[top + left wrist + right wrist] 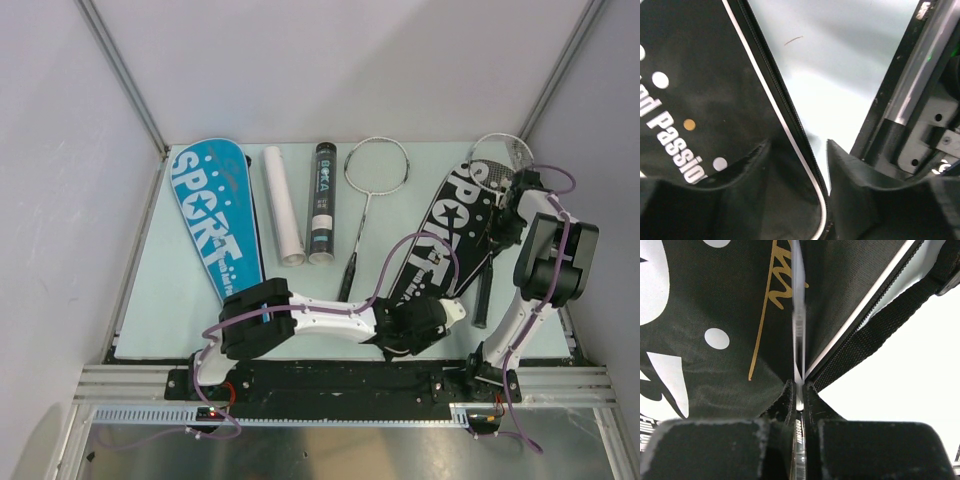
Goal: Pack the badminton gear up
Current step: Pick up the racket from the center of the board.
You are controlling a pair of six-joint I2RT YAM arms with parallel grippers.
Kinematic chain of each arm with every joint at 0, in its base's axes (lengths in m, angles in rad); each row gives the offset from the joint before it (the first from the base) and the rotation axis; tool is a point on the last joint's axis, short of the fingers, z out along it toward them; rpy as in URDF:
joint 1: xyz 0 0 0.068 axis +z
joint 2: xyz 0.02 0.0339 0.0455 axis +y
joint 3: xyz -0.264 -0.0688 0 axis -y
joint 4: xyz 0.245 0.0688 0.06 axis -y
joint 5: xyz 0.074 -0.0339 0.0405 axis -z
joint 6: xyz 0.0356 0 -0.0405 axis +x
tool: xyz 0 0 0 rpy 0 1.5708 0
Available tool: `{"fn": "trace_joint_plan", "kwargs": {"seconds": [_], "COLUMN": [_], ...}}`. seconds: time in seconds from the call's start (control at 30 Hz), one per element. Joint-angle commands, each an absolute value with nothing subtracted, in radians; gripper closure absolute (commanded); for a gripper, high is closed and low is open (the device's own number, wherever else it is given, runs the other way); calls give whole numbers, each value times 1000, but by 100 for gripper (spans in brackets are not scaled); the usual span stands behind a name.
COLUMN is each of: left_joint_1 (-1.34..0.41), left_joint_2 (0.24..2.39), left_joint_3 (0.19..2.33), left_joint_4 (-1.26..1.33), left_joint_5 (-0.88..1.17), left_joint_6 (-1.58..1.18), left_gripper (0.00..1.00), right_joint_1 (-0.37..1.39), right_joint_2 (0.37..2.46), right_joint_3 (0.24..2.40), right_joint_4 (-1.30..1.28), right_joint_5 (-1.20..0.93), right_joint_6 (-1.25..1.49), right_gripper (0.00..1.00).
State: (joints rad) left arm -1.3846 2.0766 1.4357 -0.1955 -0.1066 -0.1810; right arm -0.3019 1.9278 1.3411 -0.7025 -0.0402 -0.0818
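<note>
The black "SPORT" cover (pixel 450 225) lies slanted at the right, with a silver racket's head (pixel 508 150) sticking out past its far end and the handle (pixel 481 295) beside it. My right gripper (pixel 508 212) (pixel 799 387) is shut on that racket's thin shaft (pixel 798 315), over the cover (pixel 700 315). My left gripper (pixel 458 310) (pixel 799 145) stands open around the zipped edge of the cover's near narrow end (pixel 700 75); one finger (pixel 865 200) touches the zip low down. A second racket (pixel 377 165), a black tube (pixel 322 200), a white tube (pixel 283 205) and a blue cover (pixel 215 215) lie further left.
The cover's black webbing strap (pixel 880 325) runs along its right edge. A metal frame rail (pixel 920 75) borders the table's near edge right beside my left gripper. White walls close in the table (pixel 170 300) on three sides.
</note>
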Motion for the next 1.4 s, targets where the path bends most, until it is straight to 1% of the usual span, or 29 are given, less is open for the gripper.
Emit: {"fn": "trace_joint_plan", "kwargs": {"seconds": [0.0,0.07,0.13,0.2,0.33,0.53,0.73,1.0,1.17,1.37], "left_joint_1": [-1384,-1384,-1382,-1380,-1355,-1298,-1268,-1250,-1235,-1232], "left_joint_2": [2100,2086,2066,2043,1969,1867,1803,1734,1720,1703], "left_joint_3": [1423,1416,1406,1389,1346,1287,1261,1242,1243,1233], "left_joint_4": [-166,-165,-165,-166,-164,-116,-92,-84,-85,-83], "left_joint_5": [-158,-178,-202,-228,-242,-197,-183,-242,-257,-267], "left_joint_6": [-169,-170,-167,-163,-188,-260,-315,-340,-363,-378], "left_gripper": [60,75,92,98,100,100,100,100,100,100], "right_joint_1": [-242,-229,-227,-228,-237,-264,-269,-203,-160,-25], "right_joint_2": [1883,1861,1835,1797,1700,1559,1431,1304,1262,1254], "right_joint_3": [1340,1338,1340,1340,1341,1332,1273,1097,1032,982], "right_joint_4": [-720,-731,-751,-777,-838,-960,-1042,-1093,-1120,-1129], "right_joint_5": [-57,-35,-16,34,98,176,202,225,212,188], "right_joint_6": [-17,29,92,158,240,287,321,413,476,562], "right_gripper": [100,100,100,100,100,100,100,100,100,100]}}
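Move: The racket is already in the right hand's fingers by its shaft; its dark handle lies about 13 cm back and 3 cm left of that hand. The bag's near right edge sits between the left hand's open fingers, roughly 26 cm back and 24 cm left of the right hand. From the left hand, that racket handle is some 11 cm ahead and 17 cm right, and the other racket's handle 14 cm ahead, 17 cm left. Left hand pinches the bag's edge, pulls up, forward and left; right lifts its racket, back-left about 15 cm. ##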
